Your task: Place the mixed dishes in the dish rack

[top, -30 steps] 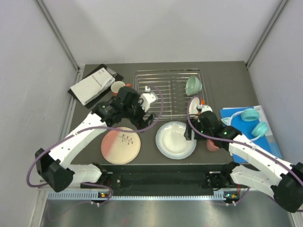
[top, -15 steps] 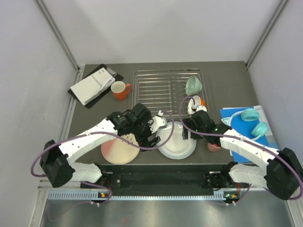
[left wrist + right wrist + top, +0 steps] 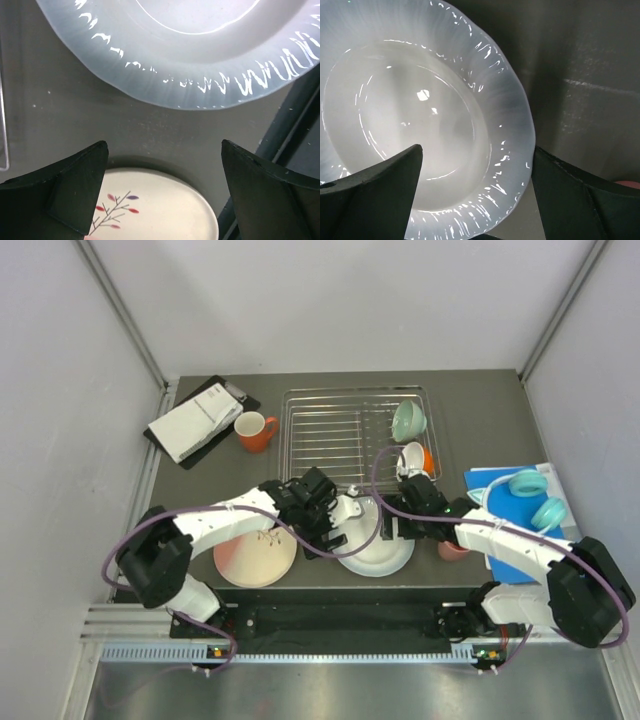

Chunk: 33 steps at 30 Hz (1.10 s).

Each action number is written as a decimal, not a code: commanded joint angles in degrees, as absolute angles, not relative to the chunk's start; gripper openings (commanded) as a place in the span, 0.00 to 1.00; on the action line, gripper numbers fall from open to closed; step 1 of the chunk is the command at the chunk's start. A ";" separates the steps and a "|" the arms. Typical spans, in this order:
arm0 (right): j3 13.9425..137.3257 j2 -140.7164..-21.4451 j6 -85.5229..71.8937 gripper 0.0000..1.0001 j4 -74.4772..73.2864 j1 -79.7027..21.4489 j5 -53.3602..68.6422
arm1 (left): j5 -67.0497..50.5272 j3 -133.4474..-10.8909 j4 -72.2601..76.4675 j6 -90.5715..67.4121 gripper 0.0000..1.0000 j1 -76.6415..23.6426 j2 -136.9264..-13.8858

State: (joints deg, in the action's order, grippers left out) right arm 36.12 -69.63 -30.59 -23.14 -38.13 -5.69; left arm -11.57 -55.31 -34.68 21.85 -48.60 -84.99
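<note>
The white plate (image 3: 375, 545) with its pale blue rim lies flat at the table's front middle. Left of it lies the pink-and-cream plate (image 3: 250, 555). My left gripper (image 3: 335, 528) hangs open and low over the gap between the two plates; in the left wrist view the white plate (image 3: 200, 75) and the sprig plate (image 3: 160, 210) flank that gap, and nothing is between my gripper's (image 3: 163, 150) fingers. My right gripper (image 3: 477, 150) is open, straddling the white plate's (image 3: 420, 125) right rim. The dish rack (image 3: 340, 435) holds the mint green bowl (image 3: 408, 420). The orange mug (image 3: 256, 430) stands left of the rack. The salmon-pink cup (image 3: 452, 551) peeks from under my right arm.
A black-and-white booklet (image 3: 195, 420) lies at the back left. Two turquoise rings (image 3: 535, 498) rest on a blue sheet (image 3: 490, 485) at the right. The table's front edge runs just below both plates.
My left gripper has swung from the rack's front left corner toward me and to the right, down between the plates. My right gripper has come down lower over the white plate's rim.
</note>
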 commanded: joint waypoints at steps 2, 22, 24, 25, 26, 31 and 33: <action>37.62 -69.53 -33.48 0.85 -19.95 -38.94 1.22 | -11.69 -56.60 -27.69 23.73 0.99 -48.87 -89.47; 34.28 -53.61 -40.08 0.73 -11.87 -38.85 14.06 | -10.64 -58.80 -22.24 22.68 0.99 -55.46 -96.06; 33.58 -53.44 -40.08 0.72 -10.12 -38.85 15.81 | -10.55 -59.41 -22.06 22.33 0.99 -55.81 -96.15; 33.31 -53.44 -39.99 0.72 -9.32 -38.85 16.52 | -10.55 -59.59 -22.06 22.15 0.99 -55.81 -96.33; 32.96 -53.70 -39.99 0.71 -8.53 -38.93 17.39 | -10.63 -59.85 -21.97 22.06 0.99 -55.90 -96.24; 32.34 -57.30 -39.03 0.58 -7.82 -38.67 19.60 | -10.63 -59.85 -21.36 21.62 0.99 -55.99 -96.24; 31.82 -58.27 -38.94 0.45 -6.86 -38.67 20.39 | -10.81 -60.12 -21.27 21.36 0.99 -55.99 -96.15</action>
State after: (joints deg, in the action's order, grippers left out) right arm 32.01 -56.42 -37.36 -14.63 -37.32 8.84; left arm -7.46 -56.29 -31.79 23.22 -54.72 -95.81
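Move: The white plate's middle lies about 5 cm left of the right hand, level with it fore and aft and some 3 cm below. From the left hand it is about 10 cm to the right, 2 cm ahead and 6 cm below. The flowered plate is centred about 15 cm left of the left hand, level fore and aft. The pink cup stands roughly 11 cm right of the right hand; the dish rack's middle is some 22 cm ahead of that hand and 8 cm left. Down about 5 cm goes the left hand, fingers wide, drifting slightly right and back to set both fingertips against the white plate's left rim and stay there. The right hand first eases back and left by the right rim, then lifts some 6 cm and leftward, its fingers swinging left and closing partway around the rim, with the outer finger beneath it. ##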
